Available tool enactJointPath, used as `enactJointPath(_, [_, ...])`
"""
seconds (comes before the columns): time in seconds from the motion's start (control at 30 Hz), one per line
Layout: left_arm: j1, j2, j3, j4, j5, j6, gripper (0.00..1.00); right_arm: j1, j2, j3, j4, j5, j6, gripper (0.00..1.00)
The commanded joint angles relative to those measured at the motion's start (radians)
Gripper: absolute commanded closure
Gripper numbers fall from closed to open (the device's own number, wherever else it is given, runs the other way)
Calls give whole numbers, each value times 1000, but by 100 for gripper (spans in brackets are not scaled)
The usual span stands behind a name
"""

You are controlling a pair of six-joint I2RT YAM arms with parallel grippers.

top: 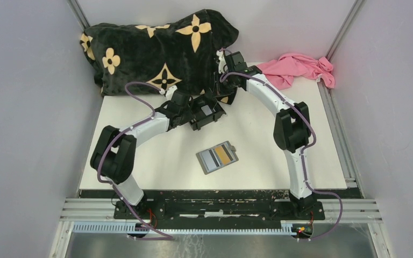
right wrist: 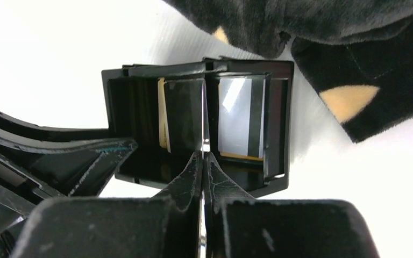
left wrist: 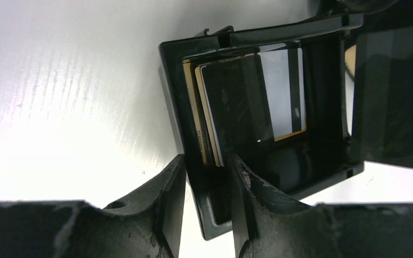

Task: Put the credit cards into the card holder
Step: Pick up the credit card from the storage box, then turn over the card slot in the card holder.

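Observation:
The grey card holder [top: 218, 157] lies open on the table's middle, with a silvery card and a gold card [top: 223, 155] showing in it. My left gripper [top: 193, 114] is opening at one wall of an open black plastic box [top: 205, 113]; its fingers straddle that wall [left wrist: 207, 172]. Gold [left wrist: 200, 123] and black [left wrist: 239, 105] cards stand inside the box. My right gripper [top: 219, 92] is above the box and is shut [right wrist: 204, 156] on a thin card seen edge-on [right wrist: 205, 137]. A black card [right wrist: 183, 113] and a silvery striped card [right wrist: 239, 115] stand on either side.
A black blanket with tan flowers [top: 156, 48] lies along the table's back, just behind the box. A pink cloth [top: 298, 67] is at the back right. White tabletop [top: 258, 156] surrounds the card holder.

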Motion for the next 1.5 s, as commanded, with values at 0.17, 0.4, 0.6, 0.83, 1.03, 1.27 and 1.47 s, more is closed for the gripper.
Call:
enactJointPath(0.17, [-48,-157,74,-46,-103,32,57,9,-270,-200,65,54,-29,99])
enactJointPath(0.4, [-221,-294,-55,-61,-168,-48,60,67,-506,-502,88,120,-41,99])
enactJointPath(0.6, [-402,-388,-220,-50,-228,-177,69,178,-668,-716,88,214,-23,99])
enactJointPath(0.83, [-469,-416,-325,-30,-244,-243,80,254,-744,-888,122,280,36,99])
enactJointPath(1.03, [-486,-368,-350,-10,-215,-257,87,259,-736,-934,122,323,39,99])
enactJointPath(1.27, [-499,-341,-357,-20,-194,-261,88,260,-687,-921,98,369,24,99])
enactJointPath(1.47, [-501,-326,-385,-23,-174,-277,89,259,-635,-898,68,401,10,99])
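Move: The right hand already holds a card up out of the storage box. The card holder lies about 25 cm back of it, 1 cm right and 12 cm below, and the box's middle 6 cm back, 4 cm left and 10 cm lower. From the left hand, with its parted fingers about the box's left wall, the holder lies 17 cm back, 11 cm right and 6 cm down; the box's middle is 1 cm ahead and 6 cm right, about 4 cm down. Right keeps its card, arcing 20 cm back and 7 right towards the holder; left lifts clear, follows 17 back, closing. ##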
